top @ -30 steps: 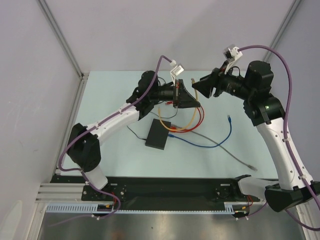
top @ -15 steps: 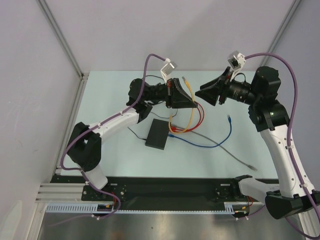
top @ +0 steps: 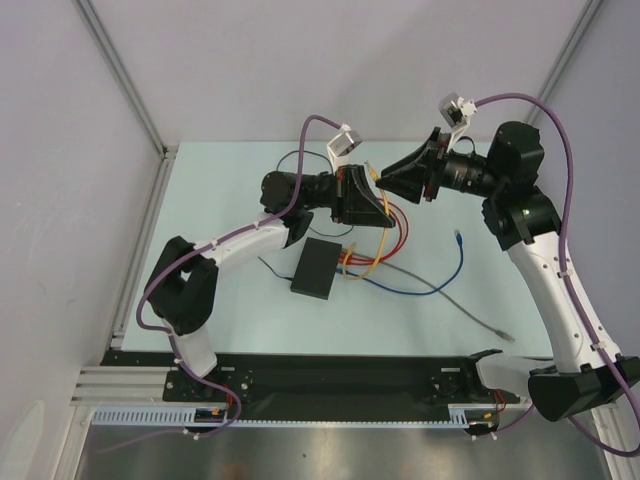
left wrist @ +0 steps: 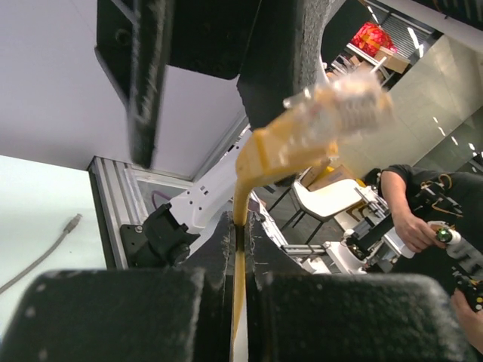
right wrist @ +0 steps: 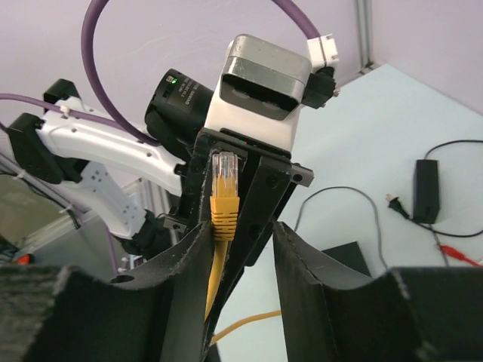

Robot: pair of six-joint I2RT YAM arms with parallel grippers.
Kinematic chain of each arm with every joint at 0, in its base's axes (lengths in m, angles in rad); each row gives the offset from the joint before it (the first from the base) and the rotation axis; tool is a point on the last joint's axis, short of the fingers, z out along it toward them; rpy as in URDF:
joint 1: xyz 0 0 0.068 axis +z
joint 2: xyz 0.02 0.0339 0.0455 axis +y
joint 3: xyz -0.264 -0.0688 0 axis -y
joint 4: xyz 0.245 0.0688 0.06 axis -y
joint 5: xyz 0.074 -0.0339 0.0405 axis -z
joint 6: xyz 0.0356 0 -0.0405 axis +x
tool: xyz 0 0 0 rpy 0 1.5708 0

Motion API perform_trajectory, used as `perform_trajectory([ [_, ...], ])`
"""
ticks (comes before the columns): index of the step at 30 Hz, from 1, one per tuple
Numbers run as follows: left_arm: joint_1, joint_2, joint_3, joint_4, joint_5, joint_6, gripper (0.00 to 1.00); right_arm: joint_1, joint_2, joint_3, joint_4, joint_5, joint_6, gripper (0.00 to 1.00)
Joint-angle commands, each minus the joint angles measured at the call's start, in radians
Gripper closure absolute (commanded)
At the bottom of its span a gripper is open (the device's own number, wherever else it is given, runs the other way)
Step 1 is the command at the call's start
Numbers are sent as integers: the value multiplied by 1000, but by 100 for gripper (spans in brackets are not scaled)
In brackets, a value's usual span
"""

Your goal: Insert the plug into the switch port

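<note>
My left gripper [top: 382,200] is shut on the yellow cable [left wrist: 240,226], pinching it a short way below its plug. The plug [right wrist: 225,188] has a yellow boot and a clear tip, and it stands free above the fingers [left wrist: 336,102]. My right gripper [right wrist: 238,249] is open with its jaws either side of the plug, the left finger [right wrist: 181,264] close against the boot. In the top view the two grippers meet above the table's middle, with the right gripper [top: 388,180] at the plug [top: 372,172]. The switch is a flat black box [top: 317,268] lying on the table below them; its port does not show.
Red [top: 403,235], blue [top: 458,237] and grey [top: 505,335] cables trail over the table right of the switch. A small black power adapter [right wrist: 426,188] with a thin cord lies at the back. Walls close in the table on both sides.
The left gripper has turned and lifted the yellow plug higher. The right gripper has swung left onto the plug, and its jaws have narrowed a little.
</note>
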Motion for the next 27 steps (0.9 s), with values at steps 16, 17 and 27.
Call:
perform_trajectory([
  [16,-6,40,57,228,-31,-125,100,11,-15,-30,134,-122,181,69],
  [17,-6,38,60,229,-33,-126,100,11,-16,-33,133,-125,186,69],
  [27,-6,29,51,238,-37,-131,100,6,-45,-94,111,-118,157,84],
])
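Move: Just off the right hand's half-open fingertips, the yellow plug lies some 3 cm to the left, about 1 cm back and 1 cm higher. The left fingertips pinch its cable, about 5 cm back, 5 cm lower and level sideways from the right hand. The switch lies far below, roughly 13 cm left and 1 cm back of the right hand. From the left hand the plug is about 3 cm forward, 3 cm left and 6 cm up. Easing back about 1.5 cm and left about 1 cm, the right hand brings its fingers around the yellow cable at the base of the plug's boot, rising slightly before it sinks some 2 cm. It turns about 10 degrees as the fingers close from half open to nearly shut on the cable. The left hand stays practically in place, keeps its pinch lower on the cable and turns slightly. ##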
